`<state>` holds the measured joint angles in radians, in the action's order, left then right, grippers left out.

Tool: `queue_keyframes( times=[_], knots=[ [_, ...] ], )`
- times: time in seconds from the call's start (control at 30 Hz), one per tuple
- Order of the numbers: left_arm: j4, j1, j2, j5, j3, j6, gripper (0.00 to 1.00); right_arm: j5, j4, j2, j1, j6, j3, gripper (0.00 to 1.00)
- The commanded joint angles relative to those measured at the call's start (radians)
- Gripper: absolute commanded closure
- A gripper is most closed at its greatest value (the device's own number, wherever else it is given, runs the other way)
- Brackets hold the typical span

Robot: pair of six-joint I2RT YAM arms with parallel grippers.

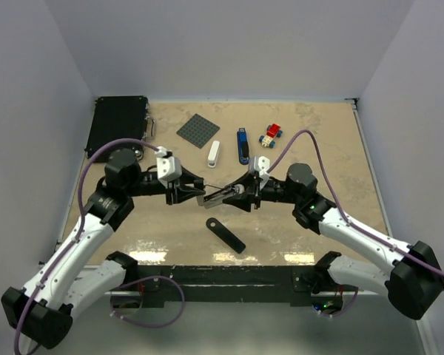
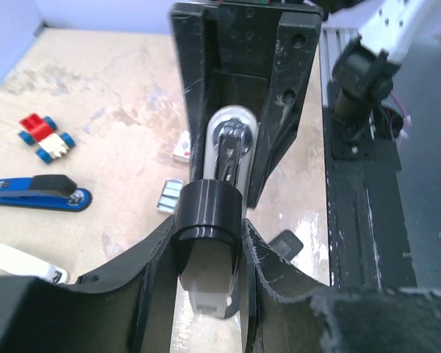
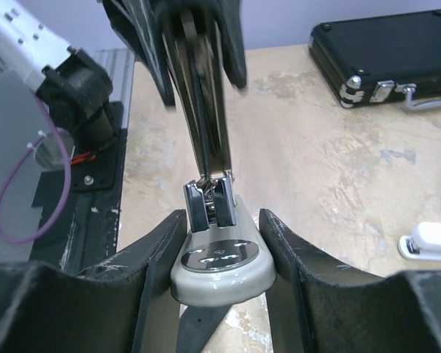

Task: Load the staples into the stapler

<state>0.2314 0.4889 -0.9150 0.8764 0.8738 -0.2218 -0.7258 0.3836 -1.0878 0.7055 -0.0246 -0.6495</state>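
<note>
A pale grey stapler (image 1: 220,194) is held off the table between both grippers. My right gripper (image 1: 246,191) is shut on its rounded grey front end (image 3: 220,268). Its metal magazine with a spring (image 3: 202,110) stretches away towards the left arm. My left gripper (image 1: 196,194) is shut on the stapler's black rear end (image 2: 209,213). The staples lie on the table below in the left wrist view, as a grey piece (image 2: 169,197) and a white, red-marked piece (image 2: 182,149). Neither gripper touches them.
A long black piece (image 1: 226,235) lies on the table near the front edge. A blue stapler (image 1: 243,145), a white stapler (image 1: 214,154), a toy-brick car (image 1: 271,134) and a grey baseplate (image 1: 198,130) sit further back. A black case (image 1: 118,126) is at back left.
</note>
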Motion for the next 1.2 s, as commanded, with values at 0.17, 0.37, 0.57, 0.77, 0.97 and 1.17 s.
queue_keyframes(
  times=[0.17, 0.37, 0.57, 0.77, 0.97, 1.17],
  knots=[
    [-0.460, -0.234, 0.182, -0.178, -0.209, 0.383, 1.00, 0.025, 0.375, 0.212, -0.153, 0.333, 0.079, 1.00],
    [-0.631, -0.246, 0.318, -0.467, -0.393, 0.758, 1.00, 0.126, 0.608, 0.296, -0.215, 0.520, 0.079, 1.00],
    [-0.767, -0.246, 0.399, -0.565, -0.532, 1.039, 1.00, 0.149, 0.718, 0.292, -0.221, 0.603, 0.031, 1.00],
    [-0.906, -0.245, 0.429, -0.554, -0.660, 1.305, 1.00, 0.190, 0.851, 0.276, -0.225, 0.699, 0.034, 1.00],
    [-1.202, -0.245, 0.364, -0.508, -0.829, 1.484, 0.81, 0.206, 0.911, 0.255, -0.225, 0.742, 0.011, 1.00],
    [-1.059, -0.245, 0.347, -0.426, -0.742, 1.260, 0.25, 0.220, 0.845, 0.262, -0.225, 0.703, -0.019, 1.00]
  ],
)
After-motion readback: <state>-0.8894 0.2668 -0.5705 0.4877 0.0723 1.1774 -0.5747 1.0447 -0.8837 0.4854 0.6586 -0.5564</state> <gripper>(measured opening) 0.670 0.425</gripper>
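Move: Between the two hands hangs the stapler, already gripped at both ends and partly open as a narrow V; its middle is about 6 cm to the left hand's right and 5 cm to the right hand's left, some 2 cm back of both. Well below, on the table, the black strip lies about 4 cm left of the right hand and 1 cm back. The staples lie some 12 cm ahead of the right hand and 5 cm right, the staple box 10 cm farther right. Spreading the stapler open, the right hand keeps its grip and climbs about 16 cm while drawing some 8 cm to the right, its fingers tipping upward roughly 35 degrees. The left hand draws back about 7 cm to the left, its fingers swinging upward as the wrist turns, sinks a little late on, then opens and lets go of the black-banded end. ##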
